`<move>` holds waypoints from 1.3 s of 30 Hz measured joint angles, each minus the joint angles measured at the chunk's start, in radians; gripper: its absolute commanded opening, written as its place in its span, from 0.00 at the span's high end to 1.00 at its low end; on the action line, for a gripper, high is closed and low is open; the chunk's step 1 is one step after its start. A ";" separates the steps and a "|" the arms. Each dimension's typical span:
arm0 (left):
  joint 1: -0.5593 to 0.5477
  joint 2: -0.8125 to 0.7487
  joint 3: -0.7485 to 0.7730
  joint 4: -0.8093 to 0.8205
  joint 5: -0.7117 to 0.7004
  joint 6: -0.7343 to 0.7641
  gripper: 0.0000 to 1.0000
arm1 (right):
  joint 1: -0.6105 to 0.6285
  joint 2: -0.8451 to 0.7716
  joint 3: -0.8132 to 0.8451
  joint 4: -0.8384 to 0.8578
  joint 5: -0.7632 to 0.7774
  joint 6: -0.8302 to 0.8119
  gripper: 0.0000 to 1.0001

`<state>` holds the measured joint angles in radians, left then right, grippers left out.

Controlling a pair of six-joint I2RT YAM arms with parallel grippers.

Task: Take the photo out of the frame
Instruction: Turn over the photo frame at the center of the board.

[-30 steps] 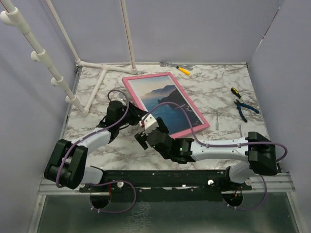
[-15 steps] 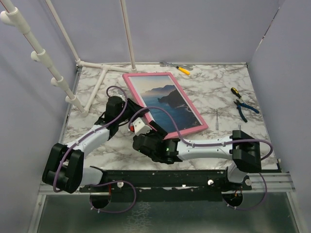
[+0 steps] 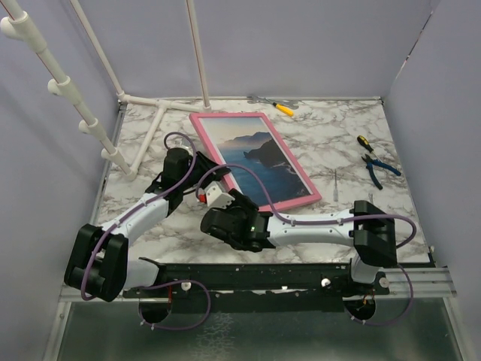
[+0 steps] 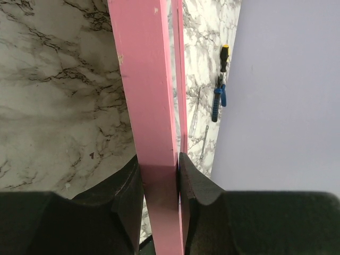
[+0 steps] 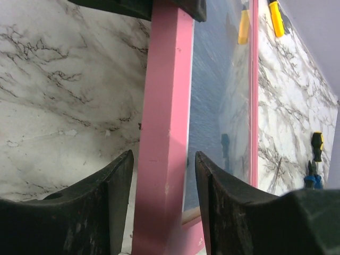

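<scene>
The frame [image 3: 295, 197], pink-bordered, rests tilted on the marble table with its left side lifted. The photo [image 3: 255, 154] of a blue lake and mountains sits inside it, face up. My left gripper [image 3: 208, 179] is shut on the frame's left border [image 4: 146, 95], and both pads press the pink edge. My right gripper [image 3: 225, 201] straddles the same border [image 5: 167, 106] closer to the near corner. It is open, with a gap on each side of the pink edge. In the right wrist view the photo [image 5: 215, 101] lies just right of that border.
A white pipe rack [image 3: 143, 128] stands at the back left. A yellow screwdriver [image 3: 283, 108] lies behind the frame. A black-and-yellow screwdriver [image 3: 364, 143], blue pliers [image 3: 379, 167] and a thin metal rod [image 3: 335, 183] lie to the right. Purple walls enclose the table.
My right gripper has slid left to the frame's near-left border and its jaws have narrowed around it. The left gripper keeps its hold, and the frame has turned slightly.
</scene>
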<state>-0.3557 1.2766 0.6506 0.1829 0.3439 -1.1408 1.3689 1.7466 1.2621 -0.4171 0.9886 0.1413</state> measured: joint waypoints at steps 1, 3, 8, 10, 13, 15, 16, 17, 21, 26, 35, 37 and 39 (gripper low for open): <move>0.000 0.000 0.003 0.000 0.000 0.000 0.70 | 0.000 0.007 0.005 -0.007 0.002 0.000 0.48; 0.000 0.000 0.009 -0.002 0.000 0.001 0.70 | 0.000 0.019 0.014 -0.015 0.002 0.000 0.50; 0.000 -0.001 0.011 -0.010 -0.001 0.001 0.67 | 0.000 0.036 0.036 -0.044 0.025 -0.002 0.80; 0.000 -0.002 0.012 -0.009 -0.001 0.001 0.63 | 0.000 0.039 0.040 -0.053 0.045 0.006 0.87; -0.001 -0.014 0.013 -0.010 -0.001 0.005 0.52 | 0.000 0.039 0.040 -0.055 0.053 0.007 0.99; -0.002 -0.019 0.013 -0.011 -0.001 0.010 0.42 | 0.000 0.038 0.040 -0.055 0.052 0.007 0.99; -0.002 -0.024 0.013 -0.013 -0.002 0.016 0.36 | 0.000 0.037 0.040 -0.055 0.050 0.007 0.99; -0.002 -0.033 0.015 -0.014 -0.002 0.020 0.31 | 0.000 0.035 0.040 -0.054 0.046 0.005 0.99; -0.002 -0.068 0.035 -0.029 -0.008 0.039 0.13 | -0.001 0.015 0.024 -0.044 0.043 0.002 0.99; 0.005 -0.109 0.099 -0.116 -0.026 0.098 0.09 | -0.019 -0.034 0.007 -0.040 0.019 0.004 0.99; 0.071 -0.208 0.235 -0.377 -0.162 0.280 0.08 | -0.069 -0.169 -0.024 -0.017 -0.063 0.000 0.99; 0.077 -0.236 0.247 -0.427 -0.218 0.313 0.08 | -0.073 -0.182 -0.019 -0.017 -0.076 -0.001 0.99; 0.079 -0.261 0.260 -0.472 -0.271 0.338 0.09 | -0.075 -0.187 -0.006 -0.016 -0.089 0.000 0.99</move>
<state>-0.2768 1.0157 0.9104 -0.2886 0.0731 -0.8032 1.2942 1.5593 1.2560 -0.4335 0.8993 0.1410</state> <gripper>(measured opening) 0.917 0.318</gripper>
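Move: From the right hand, the photo frame's raised left bar already runs between the open fingers, about level with the fingertips; the frame's middle is about 13 cm ahead, 6 cm right and 7 cm lower. The left gripper, some 9 cm ahead and 3 cm left of the right hand, still pinches the bar; from it the frame's middle is roughly 4 cm ahead, 9 cm right and 8 cm lower. The yellow screwdriver lies about 18 cm beyond that middle and 10 cm right of it. Close the right fingers on the frame's left bar near its near corner, then open the left gripper wide to let go of the bar. Bring the left hand up about 9 cm, swinging some 8 cm left, away from the bar, as it rolls left side up and its fingertips tip up. Keep the right pinch and lift the bar about 5 cm, easing slightly right. ##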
